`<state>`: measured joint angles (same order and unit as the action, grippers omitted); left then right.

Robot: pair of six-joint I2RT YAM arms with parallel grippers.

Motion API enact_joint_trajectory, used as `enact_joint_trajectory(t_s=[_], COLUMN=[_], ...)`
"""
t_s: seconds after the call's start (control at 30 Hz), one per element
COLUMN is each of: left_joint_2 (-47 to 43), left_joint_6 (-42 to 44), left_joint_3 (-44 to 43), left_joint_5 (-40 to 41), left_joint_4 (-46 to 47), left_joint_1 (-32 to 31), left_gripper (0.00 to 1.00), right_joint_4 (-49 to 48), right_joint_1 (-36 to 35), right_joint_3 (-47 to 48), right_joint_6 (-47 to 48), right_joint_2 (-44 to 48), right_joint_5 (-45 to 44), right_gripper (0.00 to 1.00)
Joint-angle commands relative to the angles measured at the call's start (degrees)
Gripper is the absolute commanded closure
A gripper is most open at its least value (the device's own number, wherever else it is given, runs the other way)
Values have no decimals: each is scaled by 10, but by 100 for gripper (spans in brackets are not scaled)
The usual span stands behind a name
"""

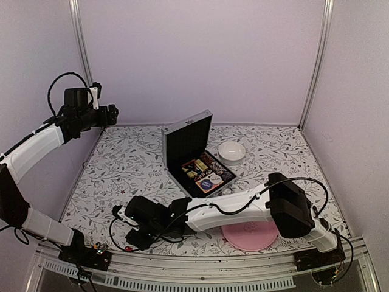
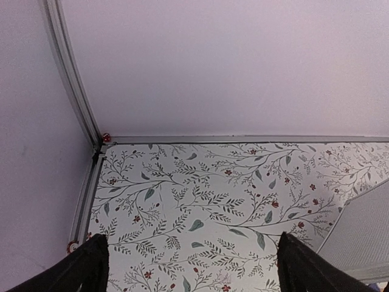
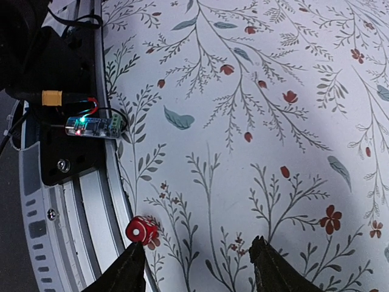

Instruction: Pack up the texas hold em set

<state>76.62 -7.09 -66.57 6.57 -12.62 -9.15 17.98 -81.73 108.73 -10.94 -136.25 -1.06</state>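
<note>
The silver briefcase (image 1: 187, 141) stands open at the table's middle, lid upright, with card decks and dark chips in its black tray (image 1: 203, 173). Its lid corner shows in the left wrist view (image 2: 364, 234). A tiny red die (image 3: 141, 230) lies on the floral cloth by the table's near rail, just beyond the left fingertip (image 3: 124, 271) of my right gripper (image 3: 197, 264). That gripper is open and low over the near-left table (image 1: 135, 234). My left gripper (image 1: 112, 114) is open and empty, held high at the back left; its view (image 2: 191, 267) shows only cloth between the fingers.
A white bowl (image 1: 231, 151) sits right of the case. A pink plate (image 1: 249, 234) lies under my right arm at the near edge. The left arm's base with a lit circuit board (image 3: 94, 126) is beside the die. A small red object (image 2: 106, 137) sits in the back-left corner.
</note>
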Motion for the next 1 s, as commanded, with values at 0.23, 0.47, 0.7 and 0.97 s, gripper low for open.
enact_joint_trajectory(t_s=[0.23, 0.47, 0.7, 0.97], left_joint_2=[2, 2, 8, 8], left_joint_6=[3, 3, 4, 7], left_joint_3=[7, 7, 6, 7], left_joint_5=[5, 4, 4, 12], left_joint_4=[16, 16, 14, 14], left_joint_1=[-7, -8, -10, -13], left_gripper=[4, 4, 4, 4], right_joint_4=[4, 1, 0, -1], right_joint_1=[-27, -29, -39, -39], right_joint_3=[69, 72, 73, 70], right_joint_6=[33, 39, 56, 65], right_joint_2=[-77, -92, -104, -101], right_joint_5=[26, 22, 1, -16], right_gripper=[45, 50, 61, 78])
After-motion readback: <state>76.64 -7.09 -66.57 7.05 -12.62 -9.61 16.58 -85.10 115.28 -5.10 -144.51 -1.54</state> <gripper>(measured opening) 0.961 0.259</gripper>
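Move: The last red die lies on the table near its front edge, about 3 cm back from the right hand, 3 cm to its left and 4 cm below. Beyond the die, the small circuit board by the left arm's foot is some 14 cm left of the right hand and 4 cm back. The open case stands about 32 cm ahead of it and 23 cm to the right. From the left hand the die is roughly 37 cm back, 8 cm right and 28 cm below. Bring the right gripper down and back about 5 cm onto the red die, easing about 3 cm to the left as you go and turning the wrist slightly counter-clockwise. Then hold it low over the table edge, narrow the half-open fingers around the die and pinch it from both sides. ##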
